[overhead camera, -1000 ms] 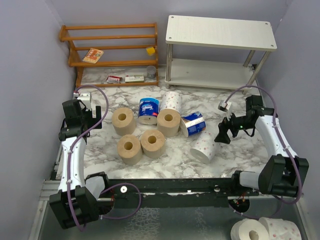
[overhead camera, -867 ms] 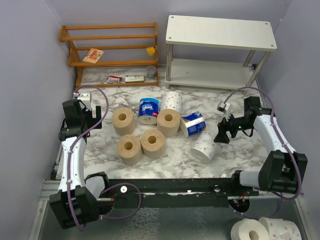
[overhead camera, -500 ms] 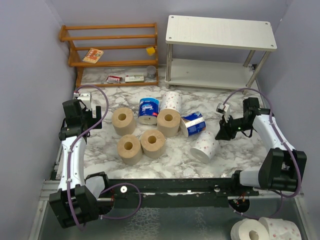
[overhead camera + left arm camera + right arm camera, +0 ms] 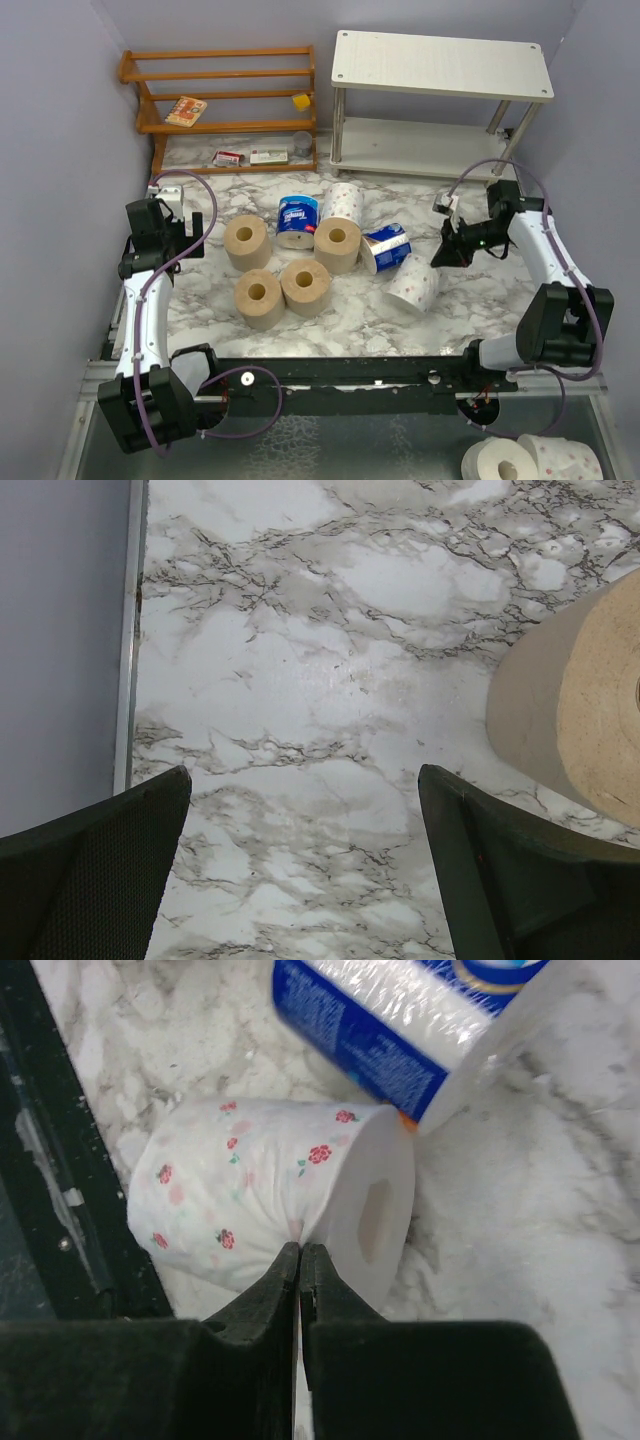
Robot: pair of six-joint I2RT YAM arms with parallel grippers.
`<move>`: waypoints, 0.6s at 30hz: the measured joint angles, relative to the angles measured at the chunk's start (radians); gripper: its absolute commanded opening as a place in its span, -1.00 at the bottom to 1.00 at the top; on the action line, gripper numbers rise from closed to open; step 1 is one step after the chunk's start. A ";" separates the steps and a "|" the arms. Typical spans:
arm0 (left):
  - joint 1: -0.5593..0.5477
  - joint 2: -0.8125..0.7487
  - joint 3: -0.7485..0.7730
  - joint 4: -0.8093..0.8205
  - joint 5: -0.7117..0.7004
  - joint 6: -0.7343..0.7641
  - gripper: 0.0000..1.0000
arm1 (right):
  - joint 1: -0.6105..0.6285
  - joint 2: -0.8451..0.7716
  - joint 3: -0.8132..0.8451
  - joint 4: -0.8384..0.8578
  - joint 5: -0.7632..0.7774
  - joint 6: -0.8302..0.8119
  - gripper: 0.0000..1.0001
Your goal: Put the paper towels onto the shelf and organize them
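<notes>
My right gripper [image 4: 443, 257] [image 4: 300, 1250] is shut, pinching the wrinkled outer sheet of a white paper towel roll with red dots [image 4: 413, 285] [image 4: 260, 1190] that lies on its side. A blue-wrapped roll [image 4: 386, 247] [image 4: 400, 1010] lies just beyond it. Left of that, three tan rolls [image 4: 337, 245] [image 4: 305, 287] [image 4: 259, 298] stand in a cluster with a fourth [image 4: 246, 241], a blue-wrapped roll [image 4: 297, 221] and another dotted white one [image 4: 345, 202]. The white two-tier shelf [image 4: 440, 62] stands at the back right with bare boards. My left gripper [image 4: 176, 243] [image 4: 300, 880] is open over bare marble, a tan roll [image 4: 575, 720] to its right.
An orange-brown wooden rack [image 4: 225, 100] with small items stands at the back left. Purple walls close in on both sides. A black rail [image 4: 50, 1210] runs along the table's near edge, close to the dotted roll. Two more rolls [image 4: 525, 460] lie below the table at bottom right.
My right gripper closed from wide open onto the dotted roll's outer sheet and rose slightly; the roll shifted slightly up and right. The left arm has not moved.
</notes>
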 measured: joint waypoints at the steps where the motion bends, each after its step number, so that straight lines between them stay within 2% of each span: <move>1: 0.000 0.000 0.000 0.000 0.000 0.000 0.98 | 0.003 -0.002 0.029 -0.005 0.010 0.004 -0.98; 5: 0.000 0.000 0.000 0.001 -0.001 0.000 0.98 | 0.004 -0.065 0.146 0.058 0.113 0.062 -0.98; 10: 0.000 0.000 0.000 0.001 -0.002 0.000 0.98 | 0.004 -0.111 0.208 0.153 0.294 0.095 -0.98; 15: 0.001 0.004 0.000 0.002 -0.002 0.000 0.98 | 0.004 -0.104 0.200 0.290 0.457 0.127 -0.98; 18: 0.001 0.012 0.000 0.002 -0.002 0.000 0.98 | 0.004 -0.106 0.138 0.418 0.517 0.161 -0.98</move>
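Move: The right hand is already shut on the wrapper of the flowered roll, whose middle is about 5 cm back, 6 cm left and 4 cm below it. The middle of the white shelf's lower board lies some 28 cm ahead, 3 cm left and 5 cm below; the tipped blue roll is about 12 cm left, 3 cm ahead and 5 cm below. From the left hand, that lower board is roughly 22 cm ahead, 53 cm right and 9 cm below. Keeping its pinch on the wrapper, the right hand carries the flowered roll quickly forward and right, about 12 and 9 cm, towards the white shelf's right end and away from the blue roll. It rises some 6 cm early on, then levels and eases down slightly, while the wrist turns about 45 degrees, swinging the fingers clockwise from leftward to more forward and steeply down. ##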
